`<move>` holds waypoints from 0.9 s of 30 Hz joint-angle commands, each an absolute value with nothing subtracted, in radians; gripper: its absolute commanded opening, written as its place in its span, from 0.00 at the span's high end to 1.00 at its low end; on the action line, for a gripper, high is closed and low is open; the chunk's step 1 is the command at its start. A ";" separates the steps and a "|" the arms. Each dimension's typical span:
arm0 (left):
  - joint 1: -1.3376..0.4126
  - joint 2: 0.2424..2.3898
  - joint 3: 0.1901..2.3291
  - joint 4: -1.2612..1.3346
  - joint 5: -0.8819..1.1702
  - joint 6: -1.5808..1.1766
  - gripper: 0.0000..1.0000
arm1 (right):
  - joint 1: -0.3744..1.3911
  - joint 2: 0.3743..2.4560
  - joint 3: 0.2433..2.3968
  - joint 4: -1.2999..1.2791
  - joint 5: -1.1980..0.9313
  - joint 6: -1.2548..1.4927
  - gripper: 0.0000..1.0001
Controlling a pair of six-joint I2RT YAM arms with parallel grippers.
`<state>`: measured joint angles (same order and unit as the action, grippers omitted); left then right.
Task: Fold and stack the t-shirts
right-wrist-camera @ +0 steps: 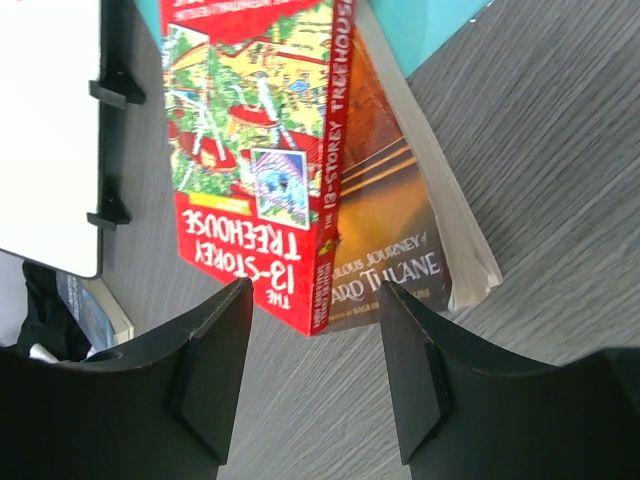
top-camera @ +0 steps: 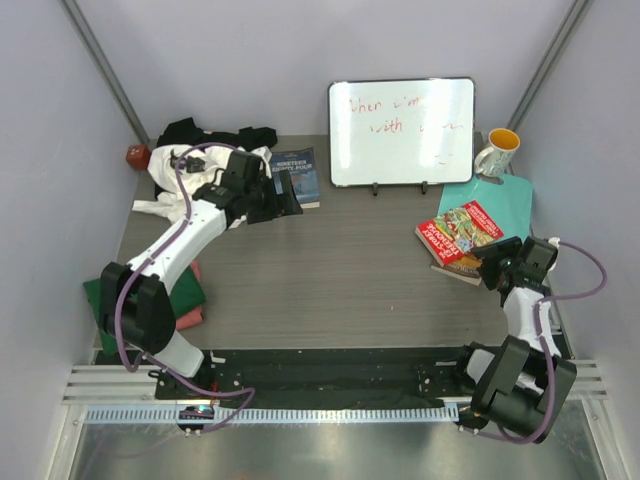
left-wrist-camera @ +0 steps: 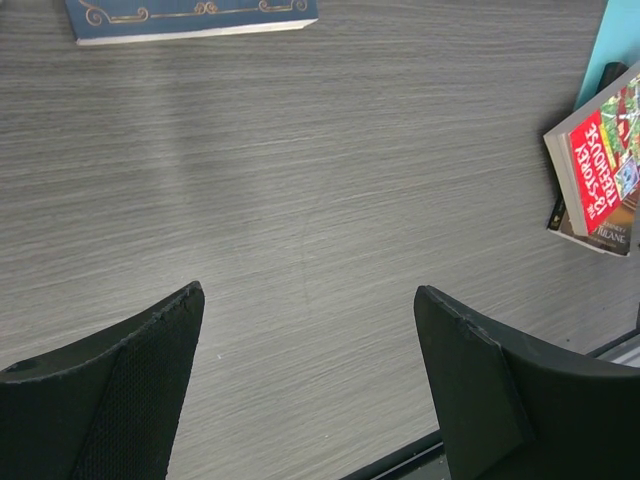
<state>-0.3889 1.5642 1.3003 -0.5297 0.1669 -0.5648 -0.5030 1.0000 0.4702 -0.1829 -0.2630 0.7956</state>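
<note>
A crumpled white t-shirt [top-camera: 165, 190] and a black t-shirt [top-camera: 205, 132] lie heaped at the back left. Near the left edge a folded dark green t-shirt [top-camera: 188, 290] rests on a salmon pink t-shirt [top-camera: 192, 320], partly under the left arm. My left gripper [top-camera: 285, 200] hovers just right of the heap, open [left-wrist-camera: 310, 330] over bare table, holding nothing. My right gripper [top-camera: 490, 262] stands open [right-wrist-camera: 315, 330] at the near edge of two stacked books, with nothing between its fingers.
A red book [right-wrist-camera: 250, 150] lies on a brown book [right-wrist-camera: 385, 250], partly over the teal mat [top-camera: 505, 200]. A blue book [top-camera: 297, 175], a whiteboard [top-camera: 400, 130], a mug [top-camera: 497, 152] and a small reddish object [top-camera: 137, 155] stand along the back.
</note>
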 commanded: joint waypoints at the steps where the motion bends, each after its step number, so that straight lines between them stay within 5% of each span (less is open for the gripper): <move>1: -0.394 1.569 1.358 -0.511 0.187 -0.552 0.13 | -0.499 1.081 0.497 -0.035 -0.282 0.810 0.41; 8: -0.428 1.753 1.380 -0.407 0.382 -0.621 0.13 | -0.499 1.176 0.488 0.112 -0.327 0.885 0.41; 19: -0.612 2.130 1.701 -0.342 0.538 -0.683 0.12 | -0.497 1.368 0.538 0.207 -0.385 0.888 0.39; 27: -0.655 2.249 1.678 -0.069 0.658 -0.885 0.10 | -0.486 1.463 0.549 0.215 -0.374 0.876 0.38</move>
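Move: Ahead and to the left of the right hand lies the red treehouse book, about 6 cm forward, 9 cm left and 4 cm lower; the brown book pokes out beneath it, some 4 cm ahead and 7 cm left of that hand. The teal mat's middle is about 15 cm ahead. From the left hand the treehouse book is roughly 46 cm right, 3 cm back and 12 cm down, and the 1984 book 12 cm ahead, 4 cm right. Swinging about 22 cm to the right, in front of the whiteboard, the left hand closes on the treehouse book, sinking about 8 cm and turning some 25 degrees clockwise as it tips farther down, fingers still wide open. The right hand eases forward about 6 cm and down 3 or 4, its open fingers coming over the treehouse book's spine; contact can't be seen. ##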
